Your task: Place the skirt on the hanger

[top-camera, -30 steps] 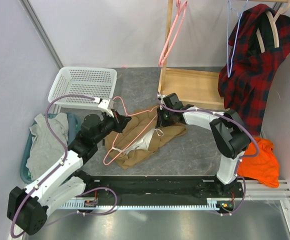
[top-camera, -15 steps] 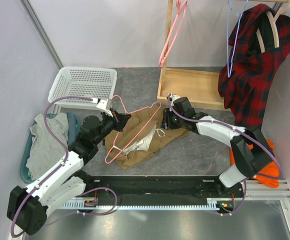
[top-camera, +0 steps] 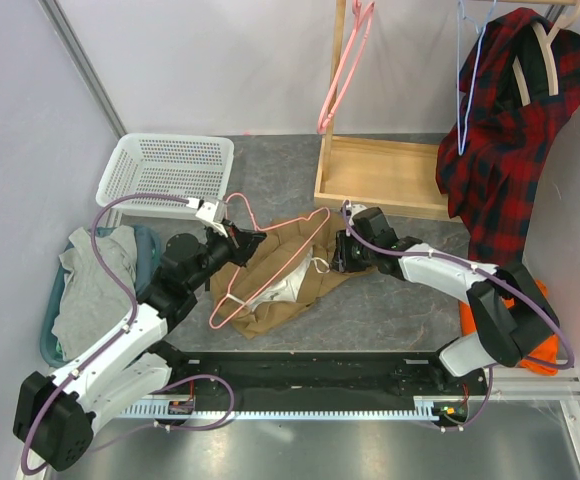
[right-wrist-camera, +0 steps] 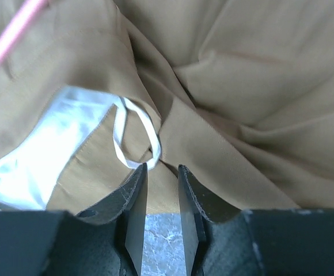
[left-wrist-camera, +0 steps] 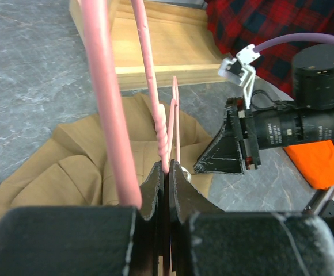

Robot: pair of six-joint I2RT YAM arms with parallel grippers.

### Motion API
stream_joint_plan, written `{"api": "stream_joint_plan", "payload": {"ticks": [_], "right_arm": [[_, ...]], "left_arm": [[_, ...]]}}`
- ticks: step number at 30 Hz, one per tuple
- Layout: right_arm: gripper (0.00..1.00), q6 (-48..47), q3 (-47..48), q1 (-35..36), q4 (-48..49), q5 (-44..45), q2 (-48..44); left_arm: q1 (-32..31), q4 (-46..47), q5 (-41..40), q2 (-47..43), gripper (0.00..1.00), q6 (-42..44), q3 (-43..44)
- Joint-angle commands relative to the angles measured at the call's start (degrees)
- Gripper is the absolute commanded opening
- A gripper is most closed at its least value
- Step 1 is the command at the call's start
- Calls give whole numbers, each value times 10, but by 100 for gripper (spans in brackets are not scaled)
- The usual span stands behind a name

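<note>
The tan-brown skirt [top-camera: 288, 268] lies crumpled on the grey floor between the arms. The pink hanger [top-camera: 266, 283] lies tilted across it, hook to the upper left. My left gripper [top-camera: 238, 240] is shut on the hanger's twisted neck [left-wrist-camera: 163, 129], with the skirt [left-wrist-camera: 69, 161] below it. My right gripper [top-camera: 338, 252] is at the skirt's right edge, also seen in the left wrist view [left-wrist-camera: 224, 155]. In the right wrist view its jaws [right-wrist-camera: 161, 169] stand a little apart and hold nothing, tips just short of the skirt's [right-wrist-camera: 242, 103] hem, beside a white loop [right-wrist-camera: 138, 135].
A white basket [top-camera: 165, 170] stands at the back left, and a grey garment [top-camera: 95, 275] fills a teal bin at left. The wooden rack base [top-camera: 380, 175] is behind the skirt. A second pink hanger [top-camera: 345, 70], a light-blue hanger [top-camera: 467, 70] and the plaid shirt [top-camera: 510, 120] hang above. Orange cloth [top-camera: 525, 310] lies at right.
My right gripper has moved right and nearer, from the skirt's upper middle to its right edge. The hanger's far end shifted slightly right. The left arm has barely moved.
</note>
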Motion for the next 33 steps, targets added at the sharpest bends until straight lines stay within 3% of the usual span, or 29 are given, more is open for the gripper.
{"api": "stream_joint_plan", "payload": {"ticks": [1,11,16,24,33], "right_arm": [[35,22,-17,1,52,-28,12],[35,61,-42,7,144,-22,52],[22,88,-65,7,185,-1,46],[5,85,-65,7,151,36,11],[0,66,-32,7,99,77,-14]], "left_arm": [[-5,40,28,-8,2,-7,-6],[-6,36,14,-20,2,-6,-13],[-7,32,12,-20,2,-5,-11],[-8,19,2,-29,2,-4,-16],[-9,-2,30,-27,2,2,-12]]}}
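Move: The skirt's white loop lies about 3 cm to the left of the right gripper, level with it fore and aft and some 3 cm below. The skirt's white lining spreads about 11 cm left and 2 cm back of that gripper, 4 cm lower. The pink hanger's right end hangs roughly 8 cm ahead, 2 cm left and 8 cm above it. From the left gripper the loop is about 13 cm right, 5 cm back and 18 cm below. Lower the right gripper about 3 cm onto the skirt's white loop, easing some 1.5 cm left as it sinks, then shut the part-open fingers to pinch the loop's end. With them closing, lift about 1.5 cm and draw back a little to the right and forward, wrist turning some 10 degrees clockwise. Keep the left gripper holding the pink hanger, drifting barely back. ##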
